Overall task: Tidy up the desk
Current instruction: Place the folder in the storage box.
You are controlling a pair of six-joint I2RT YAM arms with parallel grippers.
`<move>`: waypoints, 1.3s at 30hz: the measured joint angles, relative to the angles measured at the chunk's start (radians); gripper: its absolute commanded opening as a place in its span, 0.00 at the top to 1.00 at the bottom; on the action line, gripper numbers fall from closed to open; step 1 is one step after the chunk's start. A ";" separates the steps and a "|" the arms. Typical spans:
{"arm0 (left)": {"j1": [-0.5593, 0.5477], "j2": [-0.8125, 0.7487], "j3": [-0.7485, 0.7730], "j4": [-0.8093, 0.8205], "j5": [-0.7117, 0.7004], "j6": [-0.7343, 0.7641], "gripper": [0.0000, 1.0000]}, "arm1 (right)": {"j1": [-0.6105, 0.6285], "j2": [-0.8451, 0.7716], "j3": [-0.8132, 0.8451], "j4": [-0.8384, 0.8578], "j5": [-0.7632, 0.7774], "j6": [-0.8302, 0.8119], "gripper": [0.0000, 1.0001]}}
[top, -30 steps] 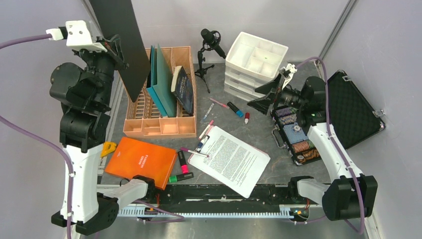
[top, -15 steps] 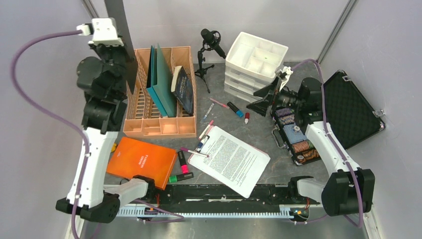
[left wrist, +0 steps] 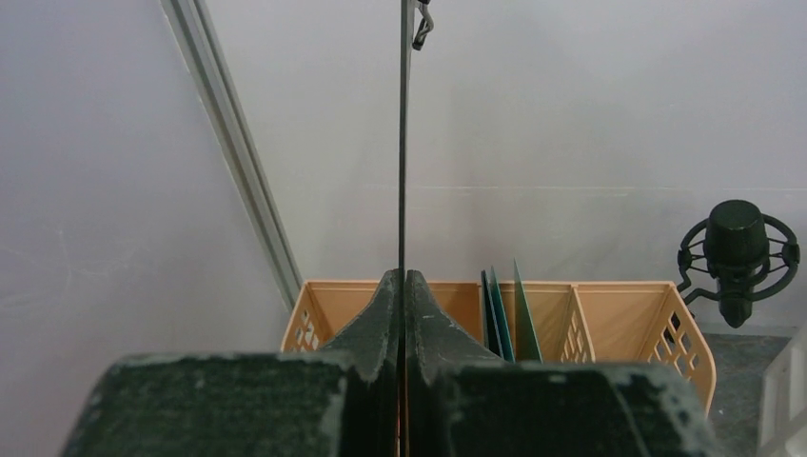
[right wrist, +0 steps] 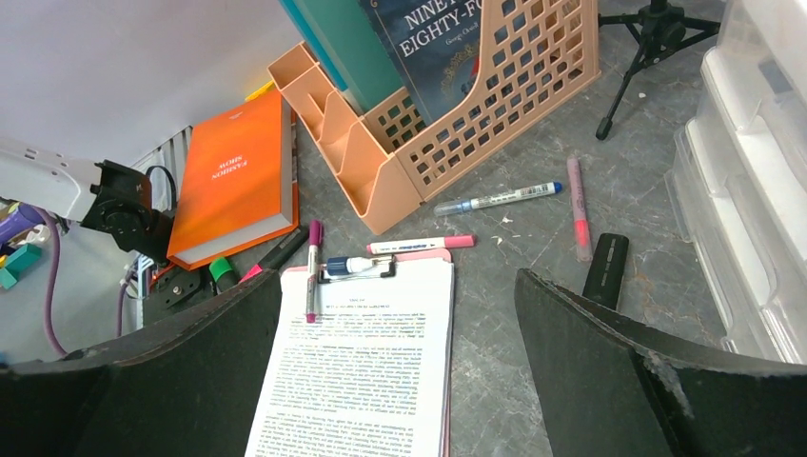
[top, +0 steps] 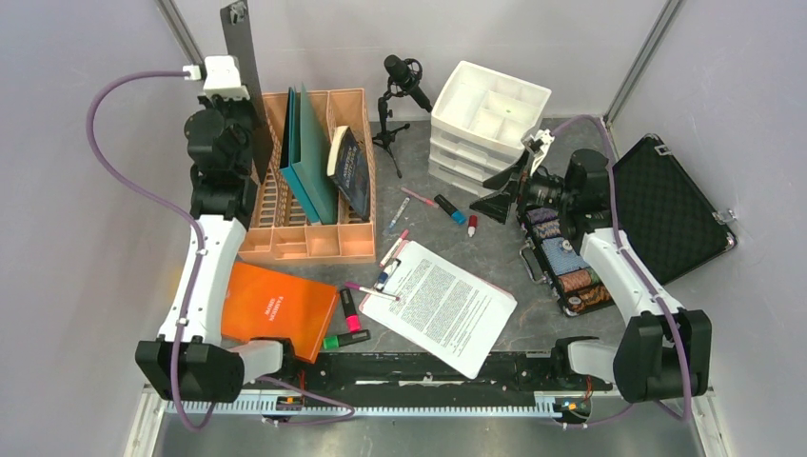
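Note:
The desk (top: 495,249) is a dark grey veined tabletop strewn with stationery. My left gripper (top: 253,143) (left wrist: 401,278) is shut on a thin black board (top: 242,57) (left wrist: 403,143). It holds the board upright and edge-on, over the left end of the orange file rack (top: 309,238) (left wrist: 533,305). The board's lower end is hidden behind the fingers. My right gripper (top: 483,195) (right wrist: 398,286) is open and holds nothing. It hangs above the desk (right wrist: 533,238) between the white drawers (top: 490,109) and the clipboard with printed paper (top: 447,305) (right wrist: 362,362).
The file rack holds teal folders (top: 309,152) and a dark book (top: 350,171). An orange book (top: 271,307), highlighters (top: 349,309) and several pens (right wrist: 495,198) lie near the clipboard. A microphone on a tripod (top: 404,76) stands at the back. An open black case (top: 666,205) lies at right.
The left arm has swung away from the camera toward the rack, turning the black board upright and edge-on over the left slot. The right arm has drifted slightly.

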 measured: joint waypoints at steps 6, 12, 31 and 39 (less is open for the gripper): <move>0.089 -0.034 -0.232 0.229 0.138 -0.081 0.98 | 0.000 0.031 0.000 0.000 -0.001 -0.005 0.02; 0.121 -0.042 -0.441 0.515 0.237 -0.135 0.98 | 0.000 0.071 -0.003 -0.001 0.000 -0.009 0.02; 0.150 0.121 -0.747 1.355 0.286 -0.211 0.98 | 0.000 0.099 -0.007 -0.033 0.010 -0.076 0.02; 0.174 0.125 -0.784 1.432 0.283 -0.229 0.98 | -0.006 0.112 -0.008 -0.053 0.014 -0.091 0.02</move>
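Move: My left hand already grips the black clipboard (the folder) by its near edge, upright and pointing forward. The storage box's leftmost slot is about 5 cm ahead, 1 cm to the right and some 32 cm below that hand. The teal folders are roughly 5 cm ahead and 9 cm right, the dark blue book 3 cm ahead and 19 cm right. From my right hand the slot is about 15 cm ahead, 55 cm left and 12 cm lower. Keeping my pinch on the clipboard, I lower my left hand about 8 cm down into the box's left slot, beside the teal folders, turning it some 10 degrees clockwise. Then, at nearly that height, I tip the fingers up to about 30 degrees from where they began, easing back around 3 cm. My open right hand sinks some 5 cm above the markers. ##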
